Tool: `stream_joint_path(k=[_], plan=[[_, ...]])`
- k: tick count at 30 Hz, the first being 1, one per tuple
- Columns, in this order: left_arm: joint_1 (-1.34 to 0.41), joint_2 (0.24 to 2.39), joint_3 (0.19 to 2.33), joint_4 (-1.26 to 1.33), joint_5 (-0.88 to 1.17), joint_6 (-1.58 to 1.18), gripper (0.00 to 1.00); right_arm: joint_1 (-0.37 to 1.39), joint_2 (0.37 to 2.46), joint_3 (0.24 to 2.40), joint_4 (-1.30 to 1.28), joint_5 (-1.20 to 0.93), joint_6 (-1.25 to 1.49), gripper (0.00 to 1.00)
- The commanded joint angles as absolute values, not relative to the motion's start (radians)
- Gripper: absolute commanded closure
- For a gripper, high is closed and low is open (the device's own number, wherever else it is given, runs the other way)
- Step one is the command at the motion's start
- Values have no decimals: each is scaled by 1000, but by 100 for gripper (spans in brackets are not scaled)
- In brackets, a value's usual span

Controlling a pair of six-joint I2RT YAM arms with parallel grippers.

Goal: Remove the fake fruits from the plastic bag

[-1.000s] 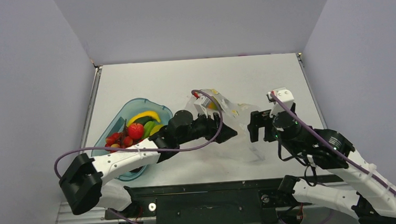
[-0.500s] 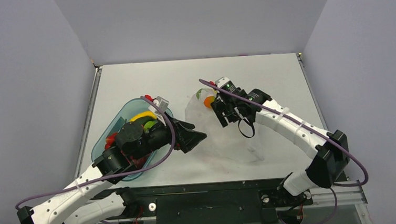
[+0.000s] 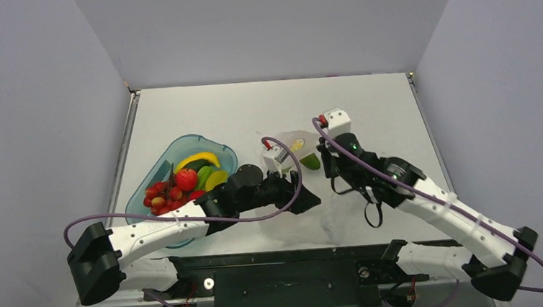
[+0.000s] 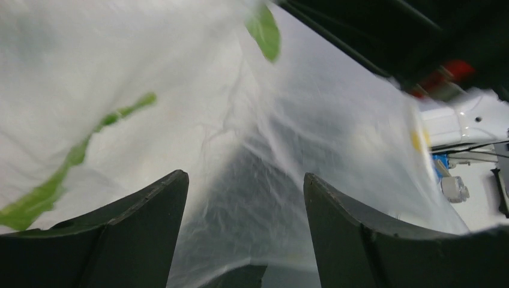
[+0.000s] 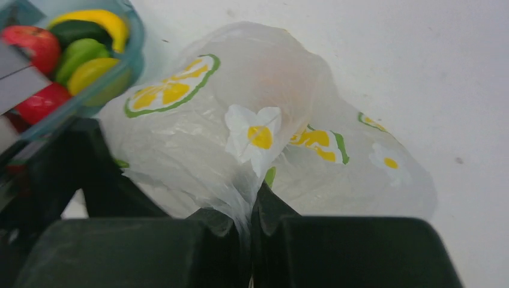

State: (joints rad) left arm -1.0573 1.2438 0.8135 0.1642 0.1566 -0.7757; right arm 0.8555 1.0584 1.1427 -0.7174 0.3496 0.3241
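The plastic bag (image 3: 288, 141), thin and whitish with lemon and flower prints, lies crumpled at the table's middle. My right gripper (image 5: 251, 207) is shut on a bunched fold of the plastic bag (image 5: 198, 138); from above the right gripper (image 3: 325, 167) sits at the bag's right side. A green fake fruit (image 3: 310, 161) shows at the bag beside it. My left gripper (image 4: 243, 198) is open, with bag film (image 4: 252, 156) stretched between its fingers; from above the left gripper (image 3: 309, 198) is raised at the bag's near side. What else the bag holds is hidden.
A teal oval tray (image 3: 219, 151) at the left holds a red apple (image 3: 186, 179), a banana (image 3: 197, 159), green pieces (image 3: 207, 177) and a berry cluster (image 3: 158, 198). The tray's corner (image 5: 137, 57) lies just left of the bag.
My right gripper has closed on the bag. My left gripper has swung from the tray side back against the bag's near edge.
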Motion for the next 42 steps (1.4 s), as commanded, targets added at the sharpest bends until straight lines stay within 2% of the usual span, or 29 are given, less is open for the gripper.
stream_joint_path(k=[1,6,12,15,18,19,23,29,42], plan=[[-1100,1269,788,423,-27,-866,33,913,858,904,-460,304,456,100],[-1102,1304,720,412,-106,-947,33,911,766,795,-453,305,479,100],[-1129,1393,819,266,-81,-895,32,910,790,830,-487,295,462,100],[-1154,1419,852,152,-146,-814,28,910,815,857,-537,298,449,100],[-1155,1440,859,153,-153,-764,25,909,815,868,-558,298,450,100],[-1154,1454,861,159,-153,-739,21,909,805,867,-561,295,453,100],[-1136,1527,898,202,-23,-577,14,910,773,848,-563,271,473,100],[-1131,1655,999,156,167,-316,13,908,732,824,-573,262,478,100],[-1159,1886,1109,163,134,-257,11,905,701,797,-582,256,481,100]])
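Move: The mango, the one fruit left in the plastic bag, lies about 17 cm ahead of the empty left hand, 4 cm to its right and some 19 cm below. The gathered bag rim, already pinched in the right fingers, is roughly 8 cm ahead of the left hand, 3 cm right and 2 cm higher; the tray's middle lies about 12 cm ahead, 39 cm left and 20 cm below. From the right hand the mango is 11 cm ahead and 22 cm below, hardly to either side. Down about 15 cm, and later also some 7 cm to the right, the left hand dips under the raised film into the bag, tipping its fingertips about 25 degrees further down and spreading the part-open fingers wider around the mango. The right hand keeps its shut pinch on the rim, draws it back about 6 cm and lowers it, with a pause midway. ##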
